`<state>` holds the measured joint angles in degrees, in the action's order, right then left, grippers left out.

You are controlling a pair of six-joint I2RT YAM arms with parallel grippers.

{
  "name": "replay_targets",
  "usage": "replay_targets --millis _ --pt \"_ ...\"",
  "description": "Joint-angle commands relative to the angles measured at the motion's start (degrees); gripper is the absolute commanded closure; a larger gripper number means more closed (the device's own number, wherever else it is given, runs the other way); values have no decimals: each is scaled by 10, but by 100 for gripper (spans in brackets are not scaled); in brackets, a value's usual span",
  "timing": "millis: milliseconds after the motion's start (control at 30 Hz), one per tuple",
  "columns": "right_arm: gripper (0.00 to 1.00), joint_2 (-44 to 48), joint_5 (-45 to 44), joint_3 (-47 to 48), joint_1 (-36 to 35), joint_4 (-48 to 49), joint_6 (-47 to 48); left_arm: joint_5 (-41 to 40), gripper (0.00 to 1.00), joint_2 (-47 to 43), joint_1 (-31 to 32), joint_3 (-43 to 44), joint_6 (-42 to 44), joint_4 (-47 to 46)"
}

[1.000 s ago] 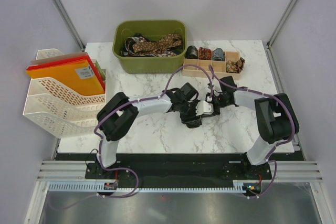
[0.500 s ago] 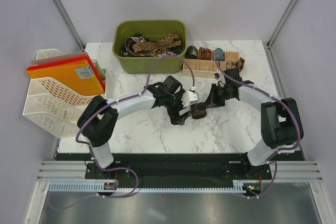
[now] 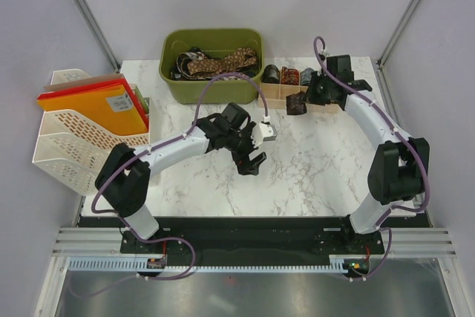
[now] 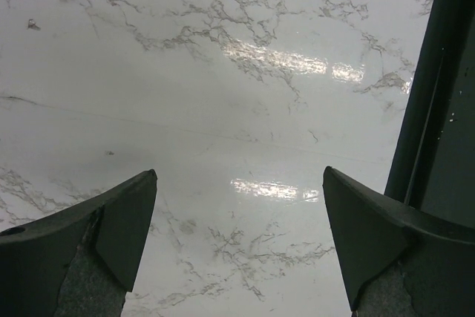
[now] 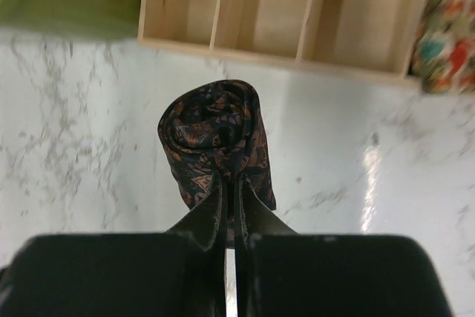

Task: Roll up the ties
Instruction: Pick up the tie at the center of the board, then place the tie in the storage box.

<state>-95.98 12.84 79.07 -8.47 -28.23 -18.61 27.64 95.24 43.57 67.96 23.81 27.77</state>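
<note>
My right gripper is shut on a rolled dark tie with an orange-brown pattern, and holds it above the marble just in front of the wooden divider box. In the right wrist view three compartments of the box are empty. Rolled ties sit in the back compartments. Several unrolled ties lie in the green bin. My left gripper is open and empty over the bare marble mid-table; its fingertips are wide apart.
A white letter tray with orange and red folders stands at the left edge. A colourful rolled tie sits at the box's right end. A small white object hangs at the left wrist.
My right gripper has carried the rolled tie from mid-table up to the wooden box. My left gripper has let go of the roll and drawn back to the left, open.
</note>
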Motion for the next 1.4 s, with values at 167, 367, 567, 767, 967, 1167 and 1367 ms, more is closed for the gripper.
replay_targets --millis 167,367,567,767,967,1167,1367 --pt "100 -97 -204 187 1 15 60 30 0 -40 -1 -13 -32 1" --pt "100 -146 -262 215 -4 12 82 29 0 -52 -2 -29 -41 -5" --pt "100 -177 -307 237 -26 7 99 36 0 -65 -7 -42 -50 -6" --pt "100 -217 -352 269 -43 -17 109 36 0 -89 -7 -56 -58 -5" --pt "100 -233 -374 263 -50 -47 130 41 0 -109 -8 -76 -55 -5" --pt "100 -224 -389 260 -49 -73 129 51 0 -120 -8 -88 -56 -6" --pt "100 -268 -377 283 -49 -82 106 52 0 -129 -8 -98 -58 -6"
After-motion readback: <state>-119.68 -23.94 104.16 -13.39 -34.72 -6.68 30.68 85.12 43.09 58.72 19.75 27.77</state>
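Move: The right hand holds the rolled dark tie. The empty front-row compartment it is bound for lies some 12 cm ahead, 6 cm to its right and 13 cm below. The floral tie sits about 7 cm to the right of that slot, the grey tie about 6 cm directly beyond it, and the red tie beyond and 6 cm to its left. From the left hand the slot is roughly 28 cm ahead, 19 cm right and 7 cm lower. Still pinching the rolled dark tie, the right hand arcs some 10 cm forward and 6 cm right towards the empty slot, rising about 5 cm before sinking about 8 cm over the box. Its wrist rolls some 35 degrees, left side down, swinging the fingers from left-slanting to nearly straight ahead. The left hand, open and empty, eases about 4 cm back and a little left. ##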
